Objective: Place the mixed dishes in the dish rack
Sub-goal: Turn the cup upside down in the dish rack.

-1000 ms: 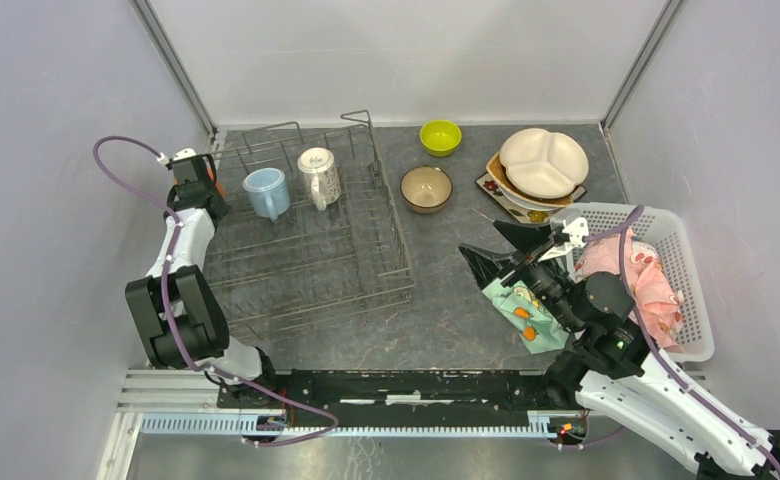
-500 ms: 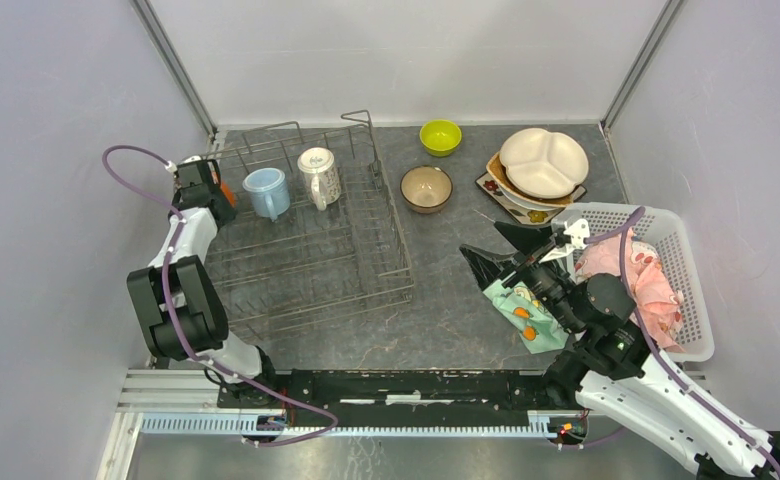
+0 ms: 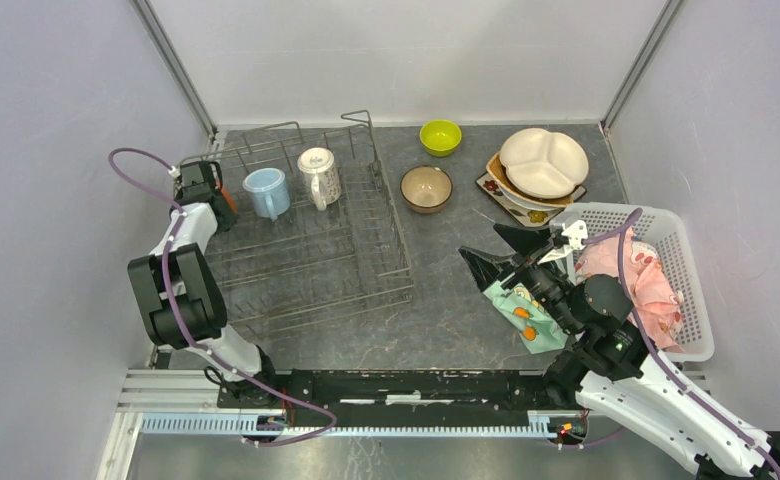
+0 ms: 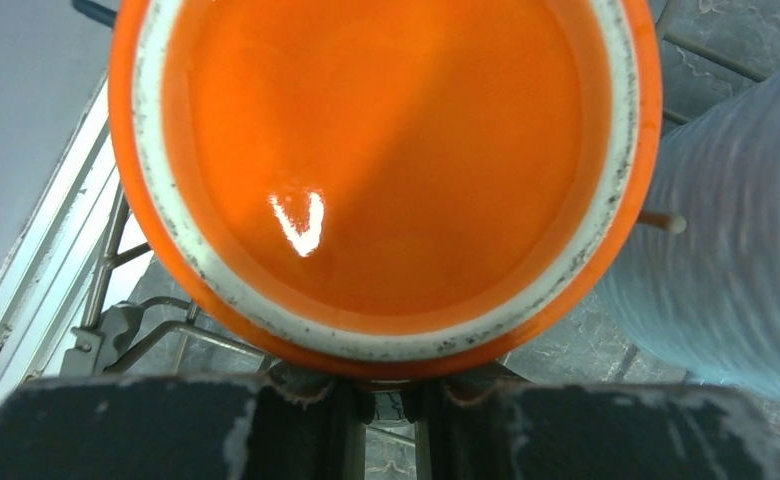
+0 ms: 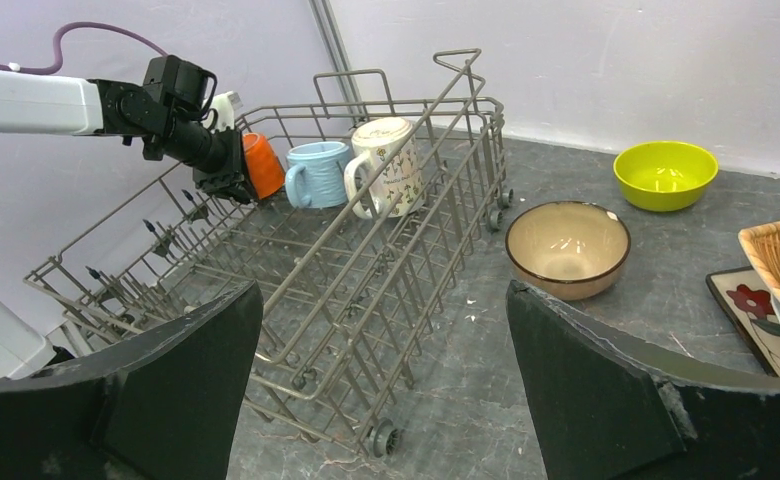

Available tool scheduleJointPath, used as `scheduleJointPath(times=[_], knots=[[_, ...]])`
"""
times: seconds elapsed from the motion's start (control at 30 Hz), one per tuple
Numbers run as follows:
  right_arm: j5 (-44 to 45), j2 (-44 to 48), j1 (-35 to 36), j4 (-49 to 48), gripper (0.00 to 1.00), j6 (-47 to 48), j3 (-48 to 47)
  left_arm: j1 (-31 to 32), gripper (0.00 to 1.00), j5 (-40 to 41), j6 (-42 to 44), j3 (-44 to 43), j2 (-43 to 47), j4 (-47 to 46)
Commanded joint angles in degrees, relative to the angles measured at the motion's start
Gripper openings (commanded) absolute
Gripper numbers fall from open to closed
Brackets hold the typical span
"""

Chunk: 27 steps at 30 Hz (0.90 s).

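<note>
My left gripper (image 3: pixel 214 193) is shut on the orange mug (image 3: pixel 228 198) at the far left corner of the grey wire dish rack (image 3: pixel 393 215). In the left wrist view the mug (image 4: pixel 386 170) fills the frame above my nearly closed fingers (image 4: pixel 296 430). It also shows in the right wrist view (image 5: pixel 263 165). A light-blue mug (image 3: pixel 266 192) and a white patterned mug (image 3: pixel 319 176) stand in the rack beside it. My right gripper (image 3: pixel 483 240) is open and empty over the table, right of the rack. A tan bowl (image 3: pixel 426 188), a lime-green bowl (image 3: pixel 440 137) and a cream three-section plate (image 3: pixel 543 162) on stacked plates sit on the table.
A white perforated basket (image 3: pixel 688 250) with a pink cloth (image 3: pixel 651 285) stands at the right. A teal patterned cloth (image 3: pixel 523 312) lies under my right arm. Grey walls close in the back and sides. The rack's raised wire side (image 5: pixel 406 150) stands between the mugs and the bowls.
My left gripper has moved down and very slightly right with the orange mug, closer to the light-blue mug. The right arm has barely moved.
</note>
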State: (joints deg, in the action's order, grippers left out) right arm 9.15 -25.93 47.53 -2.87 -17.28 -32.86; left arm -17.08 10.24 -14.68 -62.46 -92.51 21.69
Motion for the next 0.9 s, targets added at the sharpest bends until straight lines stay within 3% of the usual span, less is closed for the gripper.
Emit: scheduleJointPath(times=[0.0, 0.17, 0.5, 0.87], knots=[[1.21, 1.06, 0.11, -0.82, 0.98, 0.14, -0.21, -0.15, 0.13, -2.59, -2.72, -2.21, 0.04, -3.32], [1.42, 0.99, 0.06, -0.73, 0.98, 0.0, -0.1, -0.21, 0.31, -2.49, -2.59, -2.76, 0.68, -1.88], [3.14, 0.01, 0.15, 0.54, 0.98, -2.45, 0.38, -0.19, 0.53, -2.98, -3.88, -5.09, 6.96, 2.76], [2.89, -1.39, 0.11, 1.73, 0.98, -5.63, 0.83, 3.19, 0.55, -12.1, -5.71, -3.41, 14.28, -0.28]])
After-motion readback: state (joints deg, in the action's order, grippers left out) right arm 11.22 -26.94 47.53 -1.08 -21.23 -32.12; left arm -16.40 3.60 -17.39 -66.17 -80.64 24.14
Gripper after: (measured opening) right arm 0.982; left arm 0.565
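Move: The left hand holds the upside-down orange cup by its black handle. The cup's body is about 5 cm straight ahead of this hand and roughly level with it. The light-blue cup stands some 8 cm ahead and 10 cm to the right, with the patterned white mug some 10 cm ahead and 21 cm right. From the idle right hand, the orange cup lies roughly 22 cm ahead, 57 cm left and 23 cm lower. Easing about 1 cm forward at first, the left hand opens its fingers and lets go of the orange cup's handle, then rises straight up off it, faster and faster, by about 10 cm. Near the top it drifts a little right and tips its fingers up some 15 degrees. The right hand, still wide open and empty, sinks about 2 cm. ##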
